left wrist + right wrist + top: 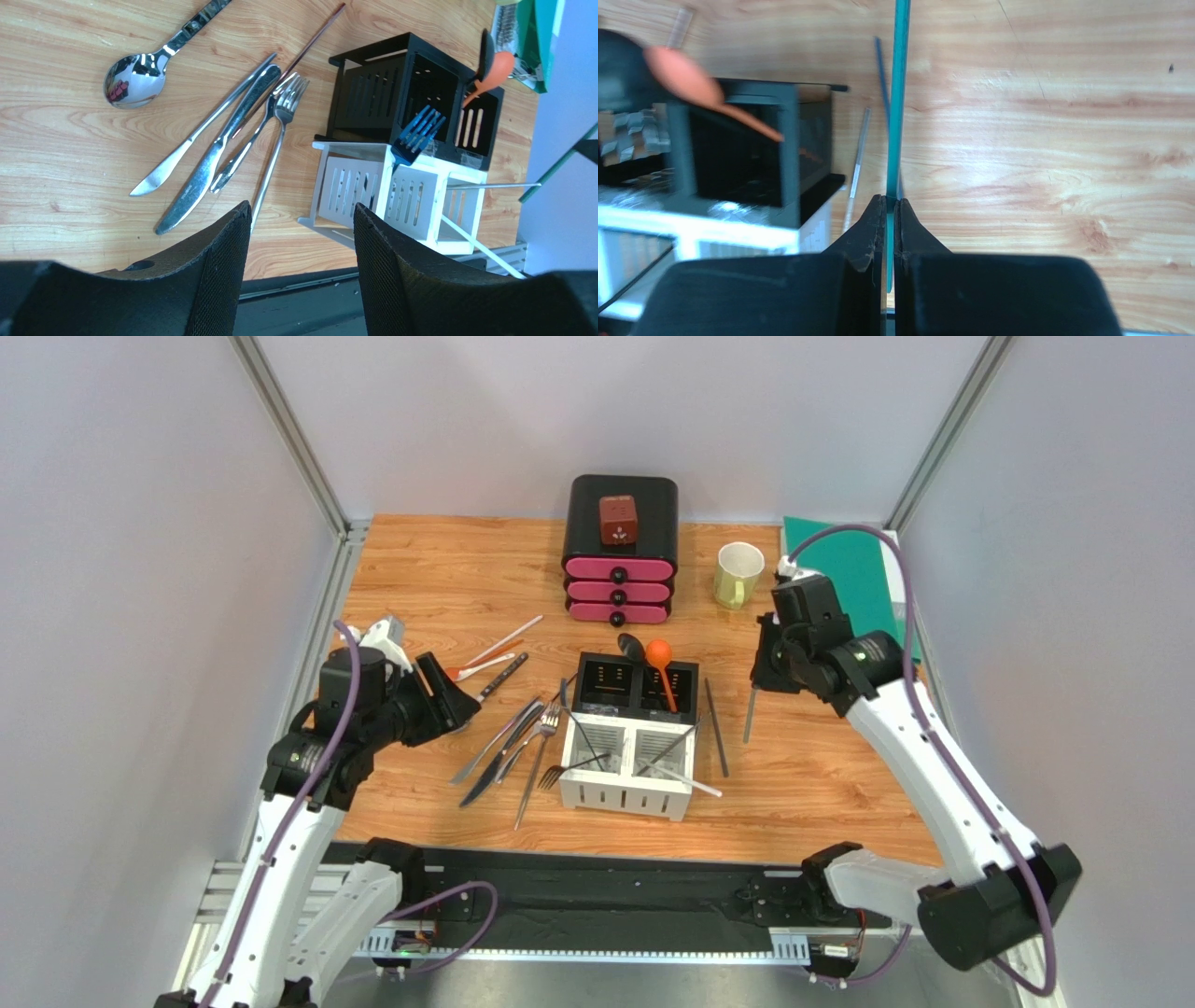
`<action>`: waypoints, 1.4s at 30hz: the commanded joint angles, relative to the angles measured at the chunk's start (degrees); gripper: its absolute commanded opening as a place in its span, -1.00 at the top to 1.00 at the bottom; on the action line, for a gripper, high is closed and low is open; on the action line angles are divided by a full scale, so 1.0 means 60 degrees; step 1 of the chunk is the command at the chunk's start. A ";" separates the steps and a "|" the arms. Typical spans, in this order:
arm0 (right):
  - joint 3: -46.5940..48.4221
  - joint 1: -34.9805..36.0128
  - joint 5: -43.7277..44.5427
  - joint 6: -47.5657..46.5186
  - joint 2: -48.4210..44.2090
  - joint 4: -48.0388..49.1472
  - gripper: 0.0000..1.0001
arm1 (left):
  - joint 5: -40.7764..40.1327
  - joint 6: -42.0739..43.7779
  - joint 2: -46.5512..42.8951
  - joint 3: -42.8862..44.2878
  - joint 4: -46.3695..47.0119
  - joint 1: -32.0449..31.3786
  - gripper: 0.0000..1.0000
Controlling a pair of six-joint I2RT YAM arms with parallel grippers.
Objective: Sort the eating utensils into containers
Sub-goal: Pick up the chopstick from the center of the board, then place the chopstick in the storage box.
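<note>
The caddy [629, 737] of two black and two white containers stands mid-table. An orange spoon [658, 669] and a black one lean in the back right black compartment, and silver pieces stick out of the white ones. Knives [494, 744] and forks [539, 745] lie left of it, also knives [203, 168], forks [281, 119] and a spoon [133, 78]. My left gripper [460, 703] [302, 210] hovers open and empty near them. My right gripper [765, 669] [893, 201] is shut on a thin chopstick [899, 105] hanging right of the caddy [738, 147]. Another chopstick [716, 728] lies on the table.
A black-and-pink drawer box [620, 546] with a red-brown block [619, 520] on top stands at the back. A pale green mug [738, 574] and a green board [842, 560] are at the back right. Pale sticks [494, 647] lie back left. Walls close in both sides.
</note>
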 commanded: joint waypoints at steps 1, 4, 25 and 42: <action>0.0966 0.0369 0.0155 0.0182 -0.1034 0.0187 1.00 | 0.0299 0.0330 -0.0641 -0.0109 -0.0253 -0.0046 -0.24; 0.1362 0.0661 0.0200 0.0343 -0.1386 0.0332 1.00 | 0.0402 0.0331 -0.0905 -0.0123 -0.0399 -0.0046 -0.24; -0.3660 0.6785 0.6015 0.0285 -0.2457 0.6938 1.00 | 0.0607 0.0594 -0.2151 0.0345 -0.2011 -0.0046 -0.24; -0.3779 0.8249 0.8225 0.3416 -0.1052 0.5273 1.00 | 0.0827 0.0638 -0.2224 0.0228 -0.1967 -0.0119 -0.23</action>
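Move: Back and to the left of the right hand, which already holds the teal chopstick clear of the table, is the white container's right compartment: about 7 cm back, 13 cm left and 12 cm lower. The black container lies some 15 cm left and 1 cm ahead, 12 cm down; a loose dark chopstick is 3 cm left, 1 cm back and 18 cm below. From the left hand, that compartment is about 21 cm right, 3 cm back and 15 cm down. Keeping the teal chopstick pinched, the right hand rises about 10 cm, swings left some 14 cm and a little back, towards the white container's right compartment. It then sinks about 12 cm from that peak, its fingers tipping up some 30 degrees and turning counter-clockwise. The empty left hand, still open, backs off about 7 cm. ##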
